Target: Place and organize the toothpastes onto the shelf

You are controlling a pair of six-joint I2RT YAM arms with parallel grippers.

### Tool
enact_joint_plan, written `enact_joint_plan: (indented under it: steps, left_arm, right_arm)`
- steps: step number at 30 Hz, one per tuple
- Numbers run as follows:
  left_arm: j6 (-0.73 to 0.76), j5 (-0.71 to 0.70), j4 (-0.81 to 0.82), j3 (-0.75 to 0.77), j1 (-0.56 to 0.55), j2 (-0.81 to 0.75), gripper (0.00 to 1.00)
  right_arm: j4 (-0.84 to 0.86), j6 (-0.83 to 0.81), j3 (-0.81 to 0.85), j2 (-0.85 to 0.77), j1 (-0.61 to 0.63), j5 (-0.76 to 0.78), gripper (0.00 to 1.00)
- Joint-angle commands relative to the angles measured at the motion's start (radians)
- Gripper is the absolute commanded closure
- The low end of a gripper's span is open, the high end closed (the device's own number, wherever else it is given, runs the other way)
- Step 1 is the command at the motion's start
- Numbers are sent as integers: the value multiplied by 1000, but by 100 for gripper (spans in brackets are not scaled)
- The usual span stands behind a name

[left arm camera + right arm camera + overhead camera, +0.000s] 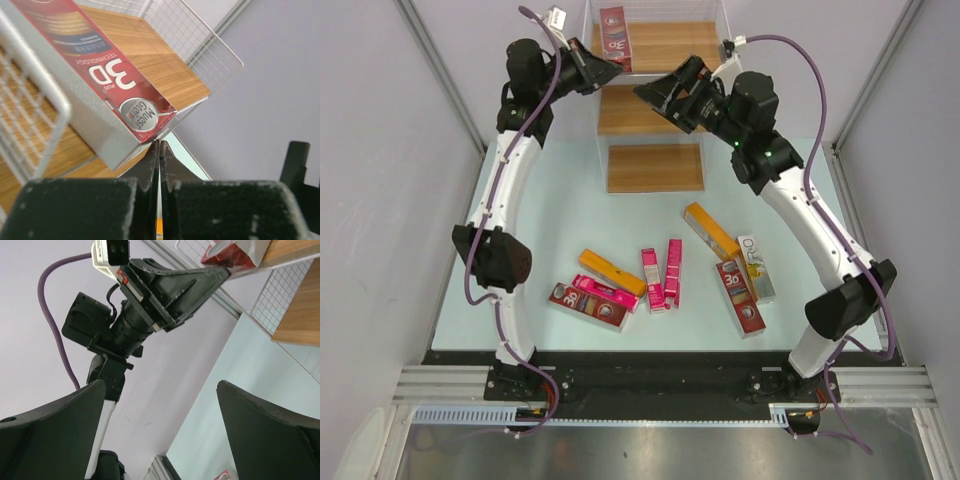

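A dark red "3D" toothpaste carton [615,38] lies on the left of the shelf's top board [670,42]. My left gripper [616,72] is shut and empty, its tips at the carton's near end [142,114]; in the left wrist view the tips [159,145] meet just below the carton's corner. My right gripper [643,92] hangs open and empty over the middle board [635,115]. Its two fingers [60,425] stand wide apart, pointing toward the left gripper [175,282]. Several more toothpastes lie on the table: dark red [588,305], orange [611,272], pink [673,271].
More cartons lie on the right of the table: orange [711,231], dark red [740,295], silver-white [756,268]. Another pink carton [652,279] lies mid-table. The bottom shelf board [655,167] is bare. Clear gridded walls [200,45] surround the shelf tiers.
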Motion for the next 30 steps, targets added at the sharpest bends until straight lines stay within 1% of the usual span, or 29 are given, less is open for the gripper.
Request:
enact_joint_plan:
  steps: [1,4,7,9,10,11,12,13,14,15,16,17,18,19,20,21,22,23,24,25,26,27,29,30]
  left_arm:
    - [-15,-52,12,44,18,3,100]
    - [-9,-67,16,40,18,-14,99]
    - [0,-41,30,39,16,-30,98]
    - [22,-9,30,30,9,-49,94]
    - [31,6,35,-1,6,-81,91]
    - [39,23,42,-24,0,-103,84]
    - [62,35,53,-50,-13,-126,80]
    - [73,41,56,-117,-20,-158,74]
    - [82,48,61,-160,-26,-218,61]
    - [102,55,76,-211,-42,-262,54]
    - [112,55,82,-319,-51,-301,48]
    - [123,49,102,-381,-63,-389,36]
    - [137,31,107,-444,-69,-433,31]
    - [148,17,108,-561,-74,-473,22]
    - [152,-1,116,-626,-79,-564,18]
    - [146,-41,122,-691,-80,-606,14]
    - [145,-60,127,-814,-80,-653,10]
    - [131,-89,112,-869,-80,-690,6]
    - [122,-127,104,-919,-80,-764,4]
    - [117,-139,107,-1017,-82,-795,3]
    - [108,-164,80,-1061,-83,-824,2]
    - [106,-187,61,-1137,-86,-879,1]
    - [112,-233,6,-1211,-94,-925,0]
    - [117,-250,-11,-1275,-97,-960,0]
  right_arm:
    - [-24,-64,-45,-65,13,31,0]
    - [-30,-82,-70,-87,19,37,0]
    - [-50,-111,-78,-102,29,51,0]
    - [-76,-143,-79,-114,41,71,0]
    - [-85,-157,-82,-116,47,79,0]
    - [-105,-168,-84,-120,50,95,0]
    - [-114,-195,-87,-125,62,103,0]
    - [-123,-208,-89,-136,68,111,0]
    - [-146,-225,-93,-145,75,135,0]
    - [-160,-255,-104,-151,90,146,0]
    - [-172,-278,-113,-166,98,175,0]
    - [-206,-300,-122,-177,105,194,0]
    - [-222,-320,-150,-188,125,213,0]
    - [-235,-356,-170,-217,133,249,0]
    - [-252,-370,-194,-232,141,264,0]
    - [-263,-386,-255,-254,154,286,0]
    - [-274,-413,-285,-290,162,334,0]
    - [-294,-429,-324,-313,167,358,0]
    - [-307,-436,-382,-333,168,376,0]
    - [-344,-444,-410,-347,174,414,0]
    - [-367,-461,-433,-379,176,433,0]
    - [-390,-467,-455,-392,177,450,0]
    - [-450,-481,-522,-429,187,508,0]
    - [-465,-486,-550,-439,190,528,0]
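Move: The left hand, fingers shut, is at the near end of the red 3D box on the top shelf; the box's middle lies some 8 cm ahead, about 1 cm left and roughly level. The shelf's left wire side is about 7 cm left and 10 cm ahead. The right hand hangs open about 46 cm above the table: the far orange box lies straight below and 7 cm right, the right-hand pink box 12 cm back and 4 cm left. Still against the near end of the red 3D box, the left hand's shut fingertips nudge it forward and left by about 1.5 cm, then come free; the hand backs off some 20 cm, sinking late, its fingers opening wide. The right hand, staying open, sinks about 15 cm towards the boxes on the table, also drawing back and somewhat right while rolling some 35 degrees, left side down. ##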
